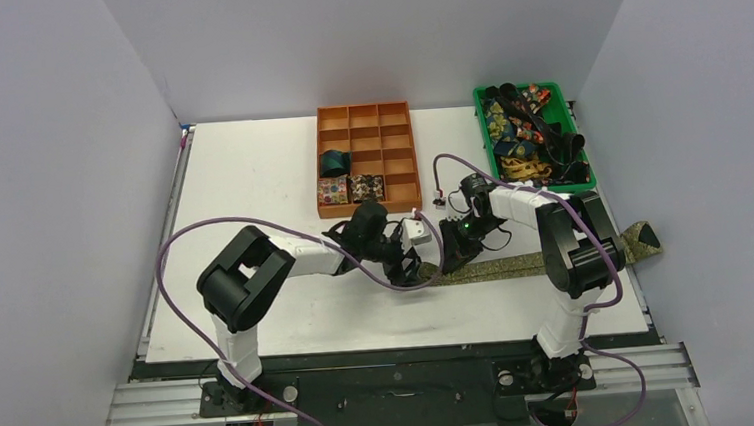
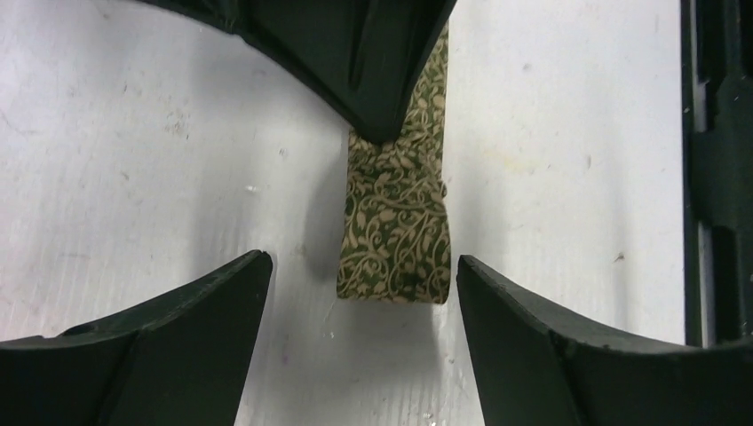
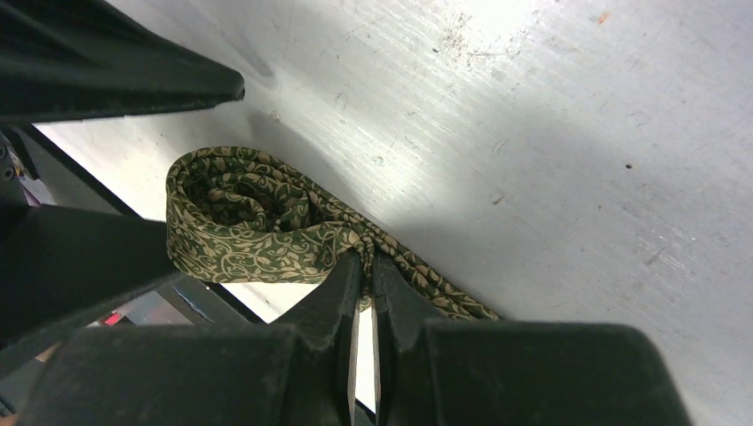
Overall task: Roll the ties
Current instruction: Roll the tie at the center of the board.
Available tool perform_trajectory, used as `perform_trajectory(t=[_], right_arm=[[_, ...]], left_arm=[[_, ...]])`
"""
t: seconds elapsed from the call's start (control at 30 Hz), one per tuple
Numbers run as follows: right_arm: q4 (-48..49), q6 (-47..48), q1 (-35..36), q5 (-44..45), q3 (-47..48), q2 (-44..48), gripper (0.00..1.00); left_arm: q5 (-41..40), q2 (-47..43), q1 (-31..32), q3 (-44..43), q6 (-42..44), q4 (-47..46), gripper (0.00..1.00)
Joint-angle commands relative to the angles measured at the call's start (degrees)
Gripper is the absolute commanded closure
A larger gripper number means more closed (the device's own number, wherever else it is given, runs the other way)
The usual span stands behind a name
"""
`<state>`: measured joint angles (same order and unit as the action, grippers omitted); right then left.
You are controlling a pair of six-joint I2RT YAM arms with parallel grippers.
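An olive-gold tie with a leaf pattern (image 1: 547, 259) lies across the table's right half, its wide end (image 1: 644, 239) over the right edge. Its left end is wound into a small loose coil (image 3: 249, 222). My right gripper (image 3: 366, 256) is shut on the tie right beside that coil. In the left wrist view the coil (image 2: 395, 235) sits between the fingers (image 2: 204, 319) of my left gripper (image 2: 362, 262), which is open and not touching it. The right gripper's fingers (image 2: 373, 71) press on the tie from above there. In the top view both grippers meet near the table's middle (image 1: 437, 261).
An orange compartment box (image 1: 364, 116) at the back holds three rolled ties: teal (image 1: 334, 161), floral (image 1: 332, 190) and dark (image 1: 367, 187). A green bin (image 1: 485, 130) at the back right is full of loose ties. Purple cables (image 1: 170, 249) loop off both arms.
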<state>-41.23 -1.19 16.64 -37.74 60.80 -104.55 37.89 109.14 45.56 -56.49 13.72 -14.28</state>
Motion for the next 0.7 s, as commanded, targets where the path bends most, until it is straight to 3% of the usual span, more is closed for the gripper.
perform_trajectory(t=[0.0, 0.2, 0.43, 0.67], right_arm=[[3.54, 1.61, 0.67, 5.36, -1.57, -1.21, 1.00], [3.57, 1.37, 0.66, 5.24, -1.48, -1.30, 1.00], [4.22, 1.19, 0.85, 5.08, -2.06, -1.10, 1.00], [5.01, -0.73, 0.82, 3.66, -2.27, -0.77, 1.00]], left_arm=[[0.46, -2.18, -0.16, 0.40, 4.38, 1.40, 0.28], [1.90, -1.28, 0.29, -1.08, 1.98, 0.24, 0.55], [2.67, 0.07, 2.95, -4.65, -2.08, -2.58, 0.58], [-2.51, 6.44, 4.14, -8.34, -5.28, -3.73, 0.58]])
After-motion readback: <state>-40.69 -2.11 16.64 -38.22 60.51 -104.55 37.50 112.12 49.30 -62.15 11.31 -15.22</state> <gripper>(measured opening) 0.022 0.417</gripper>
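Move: Between the open left fingers' tips, about 3 cm to the right of the left hand and 1 cm lower, sits the rolled end of the tie. The flat strip begins at the right fingers' pinch, some 6 cm right of the left hand and 1 cm below, running off rightward; the wooden tray's middle is about 25 cm ahead and 11 cm left. From the right hand, the roll lies roughly 4 cm left, level fore and aft. Closing from wide to about half open, the left fingers take the tie's roll by its front and back edges, then lift about 2 cm while sweeping some 4 cm to the right, turning the roll over towards the right gripper. The right hand stays put, fingers still shut on the strip beside the roll. ##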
